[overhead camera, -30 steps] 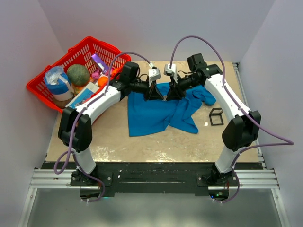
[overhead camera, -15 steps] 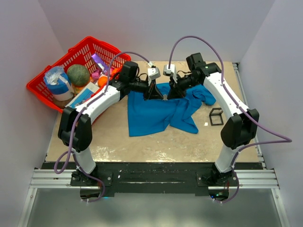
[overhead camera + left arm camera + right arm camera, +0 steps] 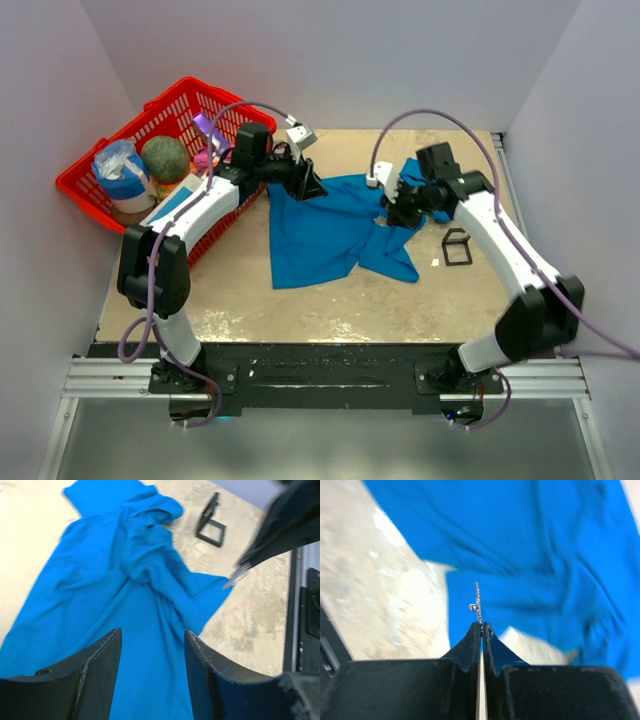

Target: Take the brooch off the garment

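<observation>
The garment, a bright blue T-shirt (image 3: 320, 235), lies crumpled on the table's far middle. My right gripper (image 3: 481, 625) is shut on the brooch (image 3: 478, 600), a thin silvery sparkly piece seen edge-on. It holds the brooch above the shirt's (image 3: 530, 555) right edge, clear of the cloth. In the top view this gripper (image 3: 393, 211) hangs over the shirt's right folds. My left gripper (image 3: 152, 640) is open and empty above the shirt (image 3: 130, 580). It is at the shirt's far left corner in the top view (image 3: 308, 184). The left wrist view also shows the brooch (image 3: 236, 577) at the right gripper's tip.
A red basket (image 3: 100, 205) full of several items stands at the far left. A small black frame stand (image 3: 457, 246) sits right of the shirt, also in the left wrist view (image 3: 211, 520). The tan table (image 3: 300, 310) shows bare near the arm bases.
The two grippers, close together over the shirt's far edge before, have pulled apart. The left went left and opened. The right swung right and nearer with the brooch, now off the cloth.
</observation>
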Available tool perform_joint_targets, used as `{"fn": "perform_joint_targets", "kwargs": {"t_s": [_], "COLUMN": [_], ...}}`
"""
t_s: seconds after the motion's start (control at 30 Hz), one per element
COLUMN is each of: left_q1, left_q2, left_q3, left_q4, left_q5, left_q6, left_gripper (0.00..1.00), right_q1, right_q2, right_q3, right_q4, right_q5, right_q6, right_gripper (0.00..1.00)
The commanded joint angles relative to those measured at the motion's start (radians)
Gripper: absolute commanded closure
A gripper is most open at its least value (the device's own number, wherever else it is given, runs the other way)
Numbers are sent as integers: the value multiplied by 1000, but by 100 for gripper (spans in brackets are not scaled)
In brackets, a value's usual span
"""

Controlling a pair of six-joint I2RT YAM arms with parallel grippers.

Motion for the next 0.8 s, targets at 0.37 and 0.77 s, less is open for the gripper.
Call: {"fn": "perform_joint_targets", "kwargs": {"t_s": [0.37,0.77], "left_q1": [18,14], "left_q2": [13,-19], "left_q3": [-23,-77], "left_q4": [138,141], "left_q5": [-13,-36], "left_q6": [-65,-50], "left_gripper": [43,43], "right_q1": [-44,-159], "right_q2": [-474,-458], "right_q3": [-520,-698], "right_q4": [184,460], "right_q5": [876,904], "right_q6": [28,-215], "right_gripper": [100,100]}}
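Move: Ahead of the brooch already pinched in the right hand lies the open black case, its lid standing up on the far side. The case is about 17 cm to that hand's right, 3 cm nearer the base and some 16 cm below. A small white patch on the table is roughly 12 cm to the right and 6 cm back, and the garment's middle about 7 cm to the left and 1 cm ahead. From the empty left hand the case lies some 29 cm right and 10 cm back. Sweeping about 21 cm to the right and a little back, the right hand carries the brooch off from the garment towards the open black case, level at first, then sinking some 6 cm. Its fingers stay shut on the pin while the wrist swings round by roughly 55 degrees, so they no longer point left and down but forward and down. The left hand stays open and empty, easing down slightly. ##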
